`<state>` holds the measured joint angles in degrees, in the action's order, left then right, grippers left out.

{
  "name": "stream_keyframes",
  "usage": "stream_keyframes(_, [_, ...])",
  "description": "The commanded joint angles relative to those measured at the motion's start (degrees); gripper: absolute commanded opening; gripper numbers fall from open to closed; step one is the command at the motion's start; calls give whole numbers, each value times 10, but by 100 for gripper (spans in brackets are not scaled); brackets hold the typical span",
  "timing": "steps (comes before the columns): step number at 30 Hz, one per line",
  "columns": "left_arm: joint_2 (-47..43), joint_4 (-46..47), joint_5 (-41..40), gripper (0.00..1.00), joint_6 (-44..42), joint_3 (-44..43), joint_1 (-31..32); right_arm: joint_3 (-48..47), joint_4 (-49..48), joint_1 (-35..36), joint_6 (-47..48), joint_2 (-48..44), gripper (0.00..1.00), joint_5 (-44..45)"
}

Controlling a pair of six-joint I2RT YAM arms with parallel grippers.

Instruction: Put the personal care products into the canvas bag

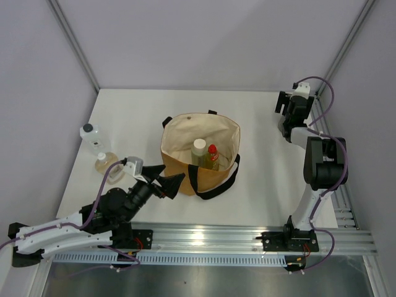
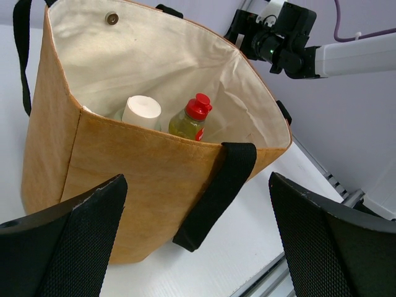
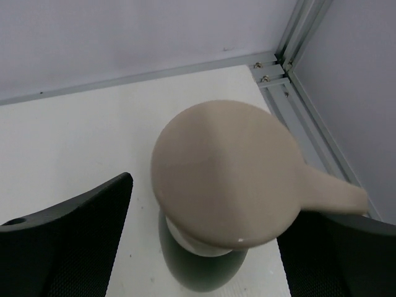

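Note:
The tan canvas bag (image 1: 185, 133) stands open mid-table. Inside it are a white-capped bottle (image 1: 198, 146) and a yellow bottle with a red cap (image 1: 212, 154); the left wrist view shows both, the white-capped one (image 2: 141, 111) and the red-capped one (image 2: 192, 120), behind the bag's wall (image 2: 124, 173). My left gripper (image 1: 170, 184) (image 2: 198, 179) is open, just short of the bag's near side. A clear square black-capped bottle (image 1: 91, 137) and an amber white-capped bottle (image 1: 106, 166) stand at the left. My right gripper (image 1: 289, 111) (image 3: 213, 195) is open, straddling a grey-green bottle with a beige cap (image 3: 223, 167).
A black strap handle (image 2: 216, 192) hangs down the bag's near side between my left fingers. The table's metal frame and corner (image 3: 297, 80) lie right beside the beige-capped bottle. An aluminium rail (image 1: 204, 238) runs along the near edge. Grey walls enclose the table.

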<state>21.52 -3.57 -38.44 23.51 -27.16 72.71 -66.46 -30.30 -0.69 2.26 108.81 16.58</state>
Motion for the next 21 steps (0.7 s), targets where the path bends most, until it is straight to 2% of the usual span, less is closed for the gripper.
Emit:
stream_keyframes(1, [-2,14,-7,99,0,8,-1,-36,-60,-6,41,12,91,-21])
stream_keyframes(4, [-1,11,-14,99,0,2,-1,-43,-59,-6,56,23,81,-21])
stream_keyframes(5, [-1,9,-15,99,0,2,-2,-39,-62,-7,56,24,72,-21])
stream_keyframes(7, [-2,9,-15,99,3,2,-1,-35,-70,-7,56,28,62,-36])
stream_keyframes(8, [-3,8,-15,99,4,3,-1,-30,-71,-7,53,28,50,-42])
stream_keyframes(10, [-6,8,-15,99,5,3,-1,-6,-84,-2,47,24,35,-63])
stream_keyframes(13, [-11,6,-26,99,3,2,-1,18,-99,5,50,2,20,-60])
stream_keyframes(14, [-13,4,-29,99,3,3,-1,35,-101,30,54,-7,17,-61])
stream_keyframes(18, [-20,4,-45,99,-2,6,-1,95,-130,59,23,-68,0,-66])
stream_keyframes(21, [-23,2,-66,99,-3,7,-1,151,-149,79,-54,-126,0,-61])
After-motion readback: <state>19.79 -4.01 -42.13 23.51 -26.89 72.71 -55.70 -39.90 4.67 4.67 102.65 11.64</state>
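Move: The upright pump bottle stands practically between the right hand's open fingers, its middle about 1 cm ahead, level sideways and some 4 cm lower. From that hand the bag is roughly 34 cm left and 24 cm back; in it the white-capped bottle is about 34 cm left and 22 cm back, the red-capped one 30 cm left and 24 cm back, all some 5 cm lower. From the left hand the pump bottle lies about 40 cm ahead, 43 cm right and 15 cm below. Easing forward and up by about a centimetre each, the right hand closes its wide-open fingers to half and pinches the pump bottle below the head. It then swings left some 6 cm and back about 4 cm towards the bag, gathering speed and turning roughly 10 degrees counter-clockwise, keeping its grip. ##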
